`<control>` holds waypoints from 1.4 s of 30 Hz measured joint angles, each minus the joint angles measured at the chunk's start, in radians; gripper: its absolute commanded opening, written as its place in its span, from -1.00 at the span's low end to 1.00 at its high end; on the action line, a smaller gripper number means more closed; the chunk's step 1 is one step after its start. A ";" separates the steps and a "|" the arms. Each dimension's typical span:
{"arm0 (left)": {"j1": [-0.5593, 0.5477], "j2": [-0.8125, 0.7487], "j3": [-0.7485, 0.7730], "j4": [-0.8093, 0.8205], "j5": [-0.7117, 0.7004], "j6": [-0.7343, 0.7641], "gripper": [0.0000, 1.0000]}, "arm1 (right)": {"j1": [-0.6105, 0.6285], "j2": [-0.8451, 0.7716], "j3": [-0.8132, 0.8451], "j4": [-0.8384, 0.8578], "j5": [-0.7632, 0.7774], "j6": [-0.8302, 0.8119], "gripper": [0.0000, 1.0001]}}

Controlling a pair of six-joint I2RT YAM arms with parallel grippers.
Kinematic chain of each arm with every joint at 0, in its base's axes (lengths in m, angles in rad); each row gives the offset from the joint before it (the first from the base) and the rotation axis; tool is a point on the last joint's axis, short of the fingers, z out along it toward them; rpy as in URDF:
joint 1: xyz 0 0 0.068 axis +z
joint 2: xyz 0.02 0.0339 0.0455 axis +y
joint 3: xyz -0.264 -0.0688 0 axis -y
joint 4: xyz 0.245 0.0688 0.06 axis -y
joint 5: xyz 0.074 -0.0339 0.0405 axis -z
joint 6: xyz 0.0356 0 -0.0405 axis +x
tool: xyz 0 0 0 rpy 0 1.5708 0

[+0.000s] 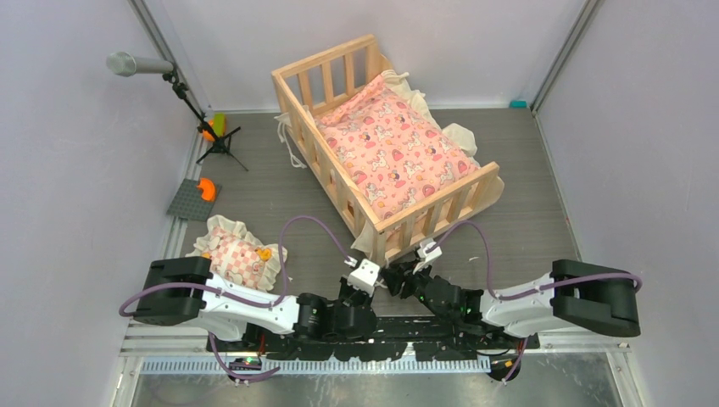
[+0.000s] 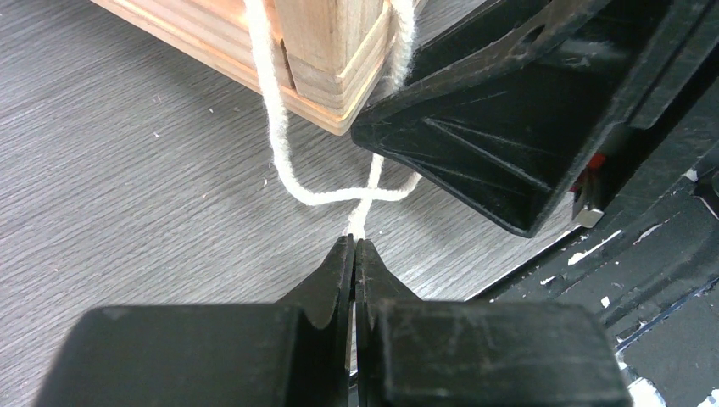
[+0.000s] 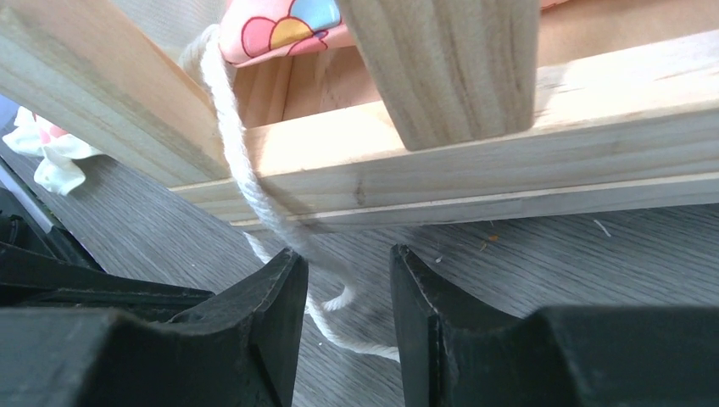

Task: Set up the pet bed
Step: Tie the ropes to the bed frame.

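The pet bed (image 1: 298, 83), a pale wood slatted frame, stands mid-table with a pink printed cushion (image 1: 394, 153) inside. Both grippers meet at its near corner. My left gripper (image 1: 379, 273) (image 2: 354, 242) is shut on a white cord (image 2: 275, 144) that loops and crosses just below the bed's corner post (image 2: 326, 51). My right gripper (image 1: 398, 278) (image 3: 349, 259) is open, its jaws either side of a loose cord (image 3: 233, 136) that hangs from the cushion's corner (image 3: 288, 25) over the bed's bottom rail (image 3: 509, 153). One right finger (image 2: 500, 127) fills the upper right of the left wrist view.
A small frilled checked pillow (image 1: 237, 254) lies at the front left. A microphone stand (image 1: 140, 64), an orange-green toy (image 1: 212, 127) and a grey plate (image 1: 188, 202) with an orange piece sit along the left wall. Cream frill (image 1: 462, 136) spills over the bed's right side.
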 measured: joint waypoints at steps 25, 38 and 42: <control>0.000 -0.063 0.086 -0.198 0.020 -0.064 -1.00 | 0.002 -0.286 0.051 -0.288 -0.033 0.020 -0.99; 0.006 -0.092 0.167 -0.242 0.008 -0.074 -1.00 | 0.002 -0.553 0.060 -0.639 -0.121 0.028 -0.99; 0.024 -0.087 0.167 -0.209 0.004 -0.072 -1.00 | 0.002 -0.610 0.059 -0.668 -0.149 0.032 -0.99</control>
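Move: The strand of white rope that hangs off the bed's near corner post runs between the right hand's open fingers, about 1 cm to the left and 1 cm below. The post stands some 3 cm ahead of that hand and 3 cm to its left, the cream flap about 7 cm ahead and 6 cm left. From the left hand, shut on the rope's crossed end, the strand lies roughly 5 cm ahead, 2 cm right and slightly lower. The right hand dips about 1 cm and edges left while its half-open fingers shut on the rope strand beside the near corner post, then it lifts some 5 cm and draws back about 3 cm and to the right, away from the post, turning slightly counter-clockwise. The left hand keeps its pinch on the other part of the rope and, starting as the right hand closes, rises about 6 cm, ending roughly 1 cm farther right, so both hands carry the rope up in front of the post. ##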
